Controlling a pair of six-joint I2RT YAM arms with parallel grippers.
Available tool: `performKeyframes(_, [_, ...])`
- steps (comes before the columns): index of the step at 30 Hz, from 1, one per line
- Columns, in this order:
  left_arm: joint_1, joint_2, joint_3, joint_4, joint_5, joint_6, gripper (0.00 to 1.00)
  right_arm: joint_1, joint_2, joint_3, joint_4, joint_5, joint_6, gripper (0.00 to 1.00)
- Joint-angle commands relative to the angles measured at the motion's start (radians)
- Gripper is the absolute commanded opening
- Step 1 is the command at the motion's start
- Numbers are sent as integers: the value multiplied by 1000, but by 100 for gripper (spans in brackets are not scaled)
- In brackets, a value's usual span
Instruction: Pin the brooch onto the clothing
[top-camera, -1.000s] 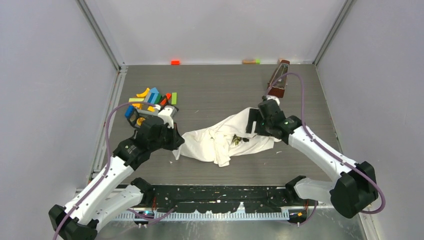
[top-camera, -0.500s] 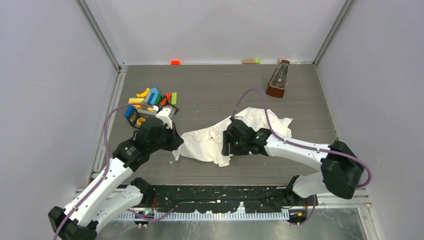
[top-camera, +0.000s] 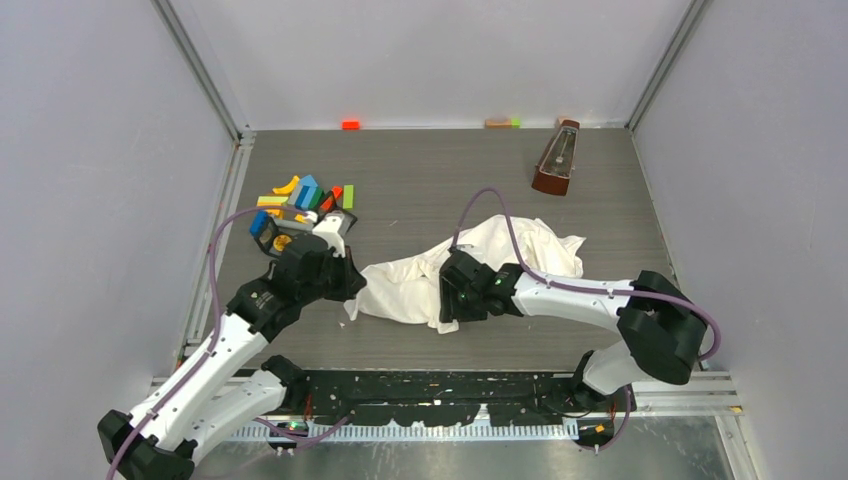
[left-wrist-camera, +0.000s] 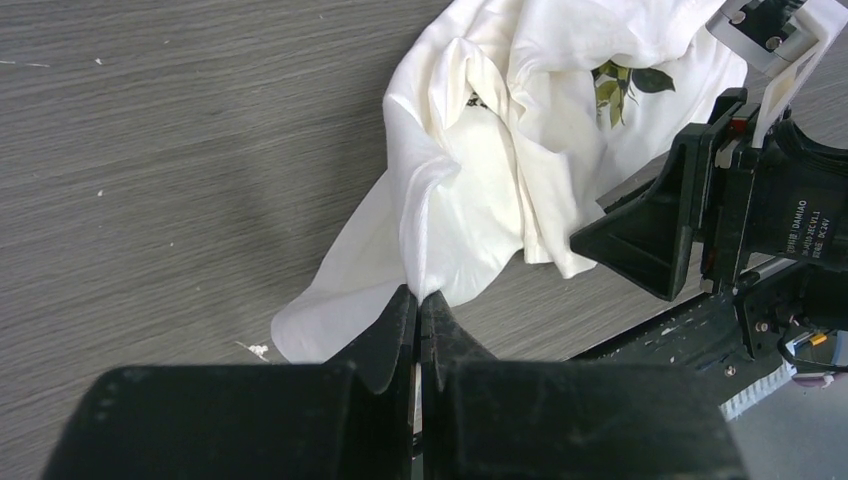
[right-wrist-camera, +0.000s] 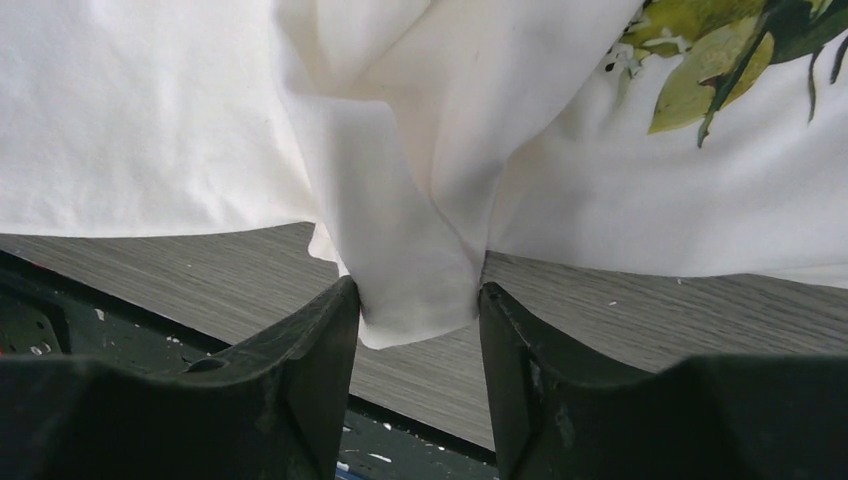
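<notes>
The clothing (top-camera: 520, 245) is a crumpled white T-shirt lying mid-table, with green leaf print showing (left-wrist-camera: 620, 85). My left gripper (top-camera: 352, 290) is shut on the shirt's left edge; in the left wrist view a white fold runs into the closed fingertips (left-wrist-camera: 420, 295). My right gripper (top-camera: 447, 305) sits low at the shirt's near middle. In the right wrist view its jaws (right-wrist-camera: 418, 290) stand apart with a hanging flap of the clothing (right-wrist-camera: 410, 250) between them, brushing both fingertips. The brooch is out of view.
A pile of coloured blocks (top-camera: 305, 195) lies behind the left gripper. A brown metronome (top-camera: 555, 160) stands at the back right. Small blocks (top-camera: 350, 124) sit by the back wall. The black mounting rail (top-camera: 440, 400) runs along the near edge.
The right arm swung left from the shirt's right end to its near middle and lowered, its jaws narrowing around a cloth flap. The shirt's right part spread out. The left arm stayed put.
</notes>
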Motion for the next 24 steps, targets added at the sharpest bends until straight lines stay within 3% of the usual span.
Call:
performKeyframes(1, [3, 9, -4, 9, -13, 8, 0, 6, 17, 9, 31, 29, 15, 46])
performKeyframes(3, [2, 15, -13, 13, -13, 9, 0, 7, 16, 9, 30, 30, 18, 29])
performKeyframes(9, [2, 71, -62, 25, -47, 10, 0, 7, -42, 34, -66, 142, 4, 11])
performKeyframes(18, [-4, 358, -130, 162, -3, -15, 4, -1, -38, 132, -213, 380, -53, 6])
performKeyframes(24, [-43, 417, -122, 144, -113, -25, 31, -2, -18, 133, -188, 373, -43, 6])
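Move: The left hand holds the cloth's left end about 17 cm up; the bare table spot it is bound for lies nearly straight below, some 15 cm down. The nearest black frame is roughly 16 cm ahead of that hand and 5 cm left. The cloth's near fold sits right between the right hand's open fingertips, about 1 cm below; from that hand the leaf print is some 7 cm ahead and 6 cm right. Straight down goes the left hand, about 13 cm, bringing the cloth's end to the table as its fingers tip some 25 degrees towards vertical, then begin to open near the bottom. The right fingers shut on the near fold and pinch it, then draw it forward and to the right with a slight lift, the fingers tilting forward. ##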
